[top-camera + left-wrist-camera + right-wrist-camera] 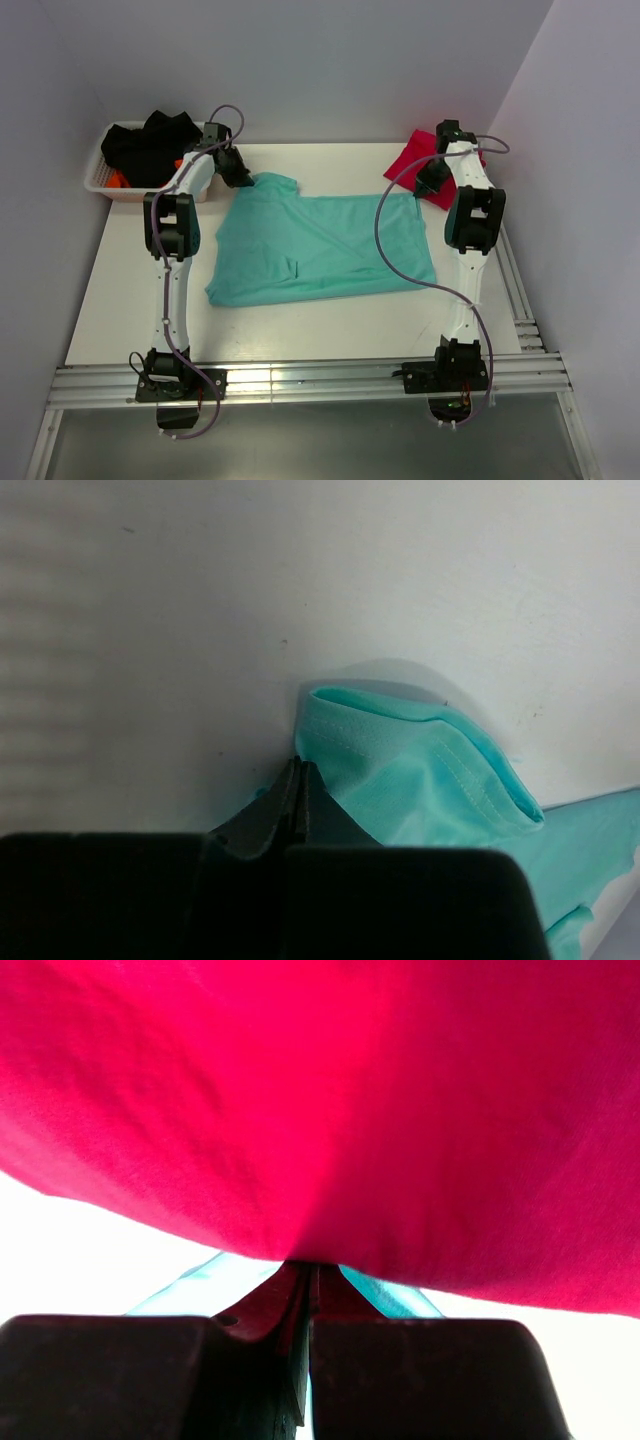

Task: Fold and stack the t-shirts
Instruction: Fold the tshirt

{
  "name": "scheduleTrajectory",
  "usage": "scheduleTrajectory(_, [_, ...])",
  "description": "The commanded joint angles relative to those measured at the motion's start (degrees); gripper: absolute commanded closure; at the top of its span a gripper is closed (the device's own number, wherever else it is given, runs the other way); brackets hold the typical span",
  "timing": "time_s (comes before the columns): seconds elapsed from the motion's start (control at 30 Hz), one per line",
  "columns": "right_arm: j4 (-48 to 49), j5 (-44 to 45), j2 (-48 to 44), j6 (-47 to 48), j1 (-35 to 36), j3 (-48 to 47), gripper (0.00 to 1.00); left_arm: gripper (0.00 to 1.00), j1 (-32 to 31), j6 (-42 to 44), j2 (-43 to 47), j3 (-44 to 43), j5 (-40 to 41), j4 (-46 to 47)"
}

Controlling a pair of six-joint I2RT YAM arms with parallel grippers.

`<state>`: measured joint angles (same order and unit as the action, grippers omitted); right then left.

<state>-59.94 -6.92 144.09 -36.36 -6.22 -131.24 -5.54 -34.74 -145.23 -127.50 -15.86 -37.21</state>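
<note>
A teal-green t-shirt (pixel 320 245) lies spread flat in the middle of the white table. My left gripper (pixel 240 172) is at its far left corner, by the raised sleeve. In the left wrist view the jaws (pixel 298 765) are shut, with teal fabric (pixel 420 780) on both sides of them. My right gripper (pixel 428 183) is at the shirt's far right corner. A crimson-red t-shirt (pixel 412 160) lies folded just beyond it. In the right wrist view the shut jaws (pixel 310 1265) touch the red fabric (pixel 320 1090), and teal fabric (pixel 390 1295) shows beside them.
A white basket (pixel 100 185) at the far left holds black clothes (pixel 150 145) and something orange (pixel 118 180). Metal rails run along the table's near edge (pixel 300 385) and its right edge (pixel 520 290). White walls close in the back and both sides.
</note>
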Motion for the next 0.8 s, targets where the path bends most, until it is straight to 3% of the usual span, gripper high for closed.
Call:
scheduleTrajectory(0.0, [2.0, -1.5, -5.8, -0.4, -0.5, -0.4, 1.0, 1.0, 4.0, -2.2, 6.3, 0.2, 3.0, -2.9])
scheduleTrajectory(0.3, [2.8, -3.3, -10.6, 0.0, -0.5, 1.9, 1.0, 1.0, 3.1, -0.7, 12.6, 3.0, 5.6, -3.4])
scheduleTrajectory(0.77, [5.4, -4.3, -19.9, 0.3, -0.5, 13.2, 1.0, 1.0, 2.3, 1.5, 28.2, 21.4, 10.4, 1.4])
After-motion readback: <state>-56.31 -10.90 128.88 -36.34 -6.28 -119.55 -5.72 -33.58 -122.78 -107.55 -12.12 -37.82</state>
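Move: My left hand has the teal t-shirt's far left corner pinched. The near left corner of the t-shirt lies about 38 cm back and 7 cm to the left, and some 2 cm lower; the clothes basket stands roughly 25 cm left and 5 cm farther out. My right hand has the far right corner. From it, the near right corner is about 30 cm back and 2 cm right, and the folded red shirt's middle about 9 cm ahead, 5 cm right. With both hands still shut on the far corners of the teal t-shirt, I raise them together by about 8 cm off the table. My left hand first drags back a little, then climbs while drawing back some 6 cm towards the near edge; my right goes nearly straight up beside the red shirt, easing back at the end as its fingertips swing slightly outward. ##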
